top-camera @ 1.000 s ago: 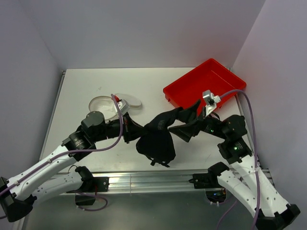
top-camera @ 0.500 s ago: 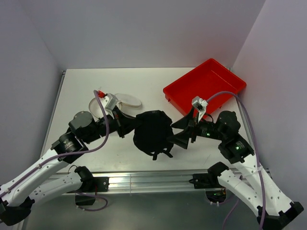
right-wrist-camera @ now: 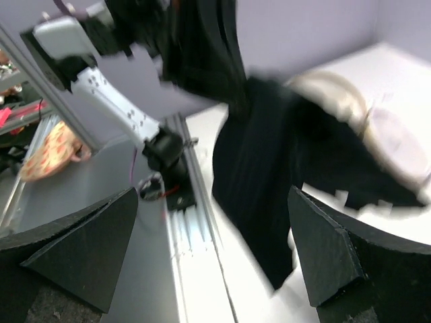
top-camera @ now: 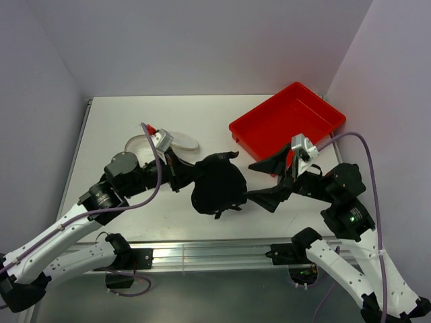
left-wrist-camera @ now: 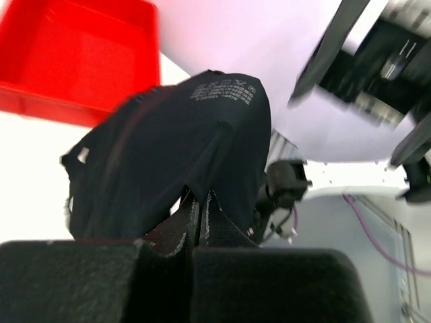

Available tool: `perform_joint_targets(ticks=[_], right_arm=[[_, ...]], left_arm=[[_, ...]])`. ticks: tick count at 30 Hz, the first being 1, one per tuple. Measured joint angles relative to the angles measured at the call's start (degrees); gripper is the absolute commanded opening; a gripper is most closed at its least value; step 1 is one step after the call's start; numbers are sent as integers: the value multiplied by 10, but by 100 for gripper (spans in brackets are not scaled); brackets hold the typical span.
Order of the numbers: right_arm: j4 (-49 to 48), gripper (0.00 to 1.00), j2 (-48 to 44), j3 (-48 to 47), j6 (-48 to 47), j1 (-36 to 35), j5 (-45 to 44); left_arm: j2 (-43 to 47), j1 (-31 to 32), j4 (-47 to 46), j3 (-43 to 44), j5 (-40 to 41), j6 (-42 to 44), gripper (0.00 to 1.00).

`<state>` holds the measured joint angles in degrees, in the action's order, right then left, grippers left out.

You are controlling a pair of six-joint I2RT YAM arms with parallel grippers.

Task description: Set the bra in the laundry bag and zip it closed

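Note:
The black bra (top-camera: 217, 185) hangs bunched in a lump from my left gripper (top-camera: 185, 176), which is shut on its edge just above the table's middle. In the left wrist view the jaws (left-wrist-camera: 201, 202) pinch the fabric, and the bra (left-wrist-camera: 175, 134) fills the view ahead. My right gripper (top-camera: 264, 183) stands open just right of the bra, not touching it. Its wrist view shows the wide gap (right-wrist-camera: 213, 195) with the bra (right-wrist-camera: 262, 161) beyond. The white mesh laundry bag (top-camera: 138, 145) lies behind the left gripper, its round lid (top-camera: 183, 141) flopped open to the right.
A red plastic tray (top-camera: 289, 121) sits at the back right of the white table (top-camera: 108, 121), and it also shows in the left wrist view (left-wrist-camera: 74, 60). The aluminium rail (top-camera: 215, 252) runs along the near edge.
The bra, stretched between both grippers a second ago, now hangs bunched from the left gripper alone. The right gripper has drawn back to the right, open.

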<state>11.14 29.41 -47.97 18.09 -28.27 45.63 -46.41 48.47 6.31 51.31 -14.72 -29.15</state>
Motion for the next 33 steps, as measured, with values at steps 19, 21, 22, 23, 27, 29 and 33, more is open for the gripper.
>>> perform_joint_targets(ticks=[19,21,22,23,27,29,33], right_arm=[[-55,100,236,-86,-73,-40,49],[-61,100,229,-62,-70,-40,51],[-64,100,224,-48,-69,-40,53],[-64,100,222,-35,-68,-40,52],[-63,97,221,-8,-66,-40,43],[-65,90,222,-4,-62,-40,41],[-107,22,222,5,-37,-40,40]], left_arm=[[-44,0,9,6,-77,30,0],[-44,0,11,11,-72,30,0],[-44,0,10,12,-70,30,0],[-44,0,10,14,-70,30,0],[-46,0,9,22,-70,30,0],[-48,0,9,27,-69,30,0],[-50,0,12,36,-49,29,12]])
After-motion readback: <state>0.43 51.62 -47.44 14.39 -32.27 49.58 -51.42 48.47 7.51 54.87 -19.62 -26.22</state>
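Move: The black bra hangs from the left hand's shut fingers, its middle about 6 cm to the right of that hand, level ahead-and-back and some 5 cm below. From the open right hand the bra's middle lies about 9 cm left, 2 cm ahead and 5 cm lower; the empty red bin is roughly 42 cm ahead, 22 cm right and 32 cm down. The laundry bag stands about 23 cm ahead of the left hand, 25 cm left and 28 cm below. The right hand brings its open fingers around the bra's free upper part and begins closing them there, reaching about half open. To get there it lifts some 5 cm while heading forward and left, then sinks about 10 cm, ending roughly 6 cm left and 5 cm forward of its start. The left hand keeps its pinch on the bra, dipping 2 cm and rising back while easing about 2 cm right. ##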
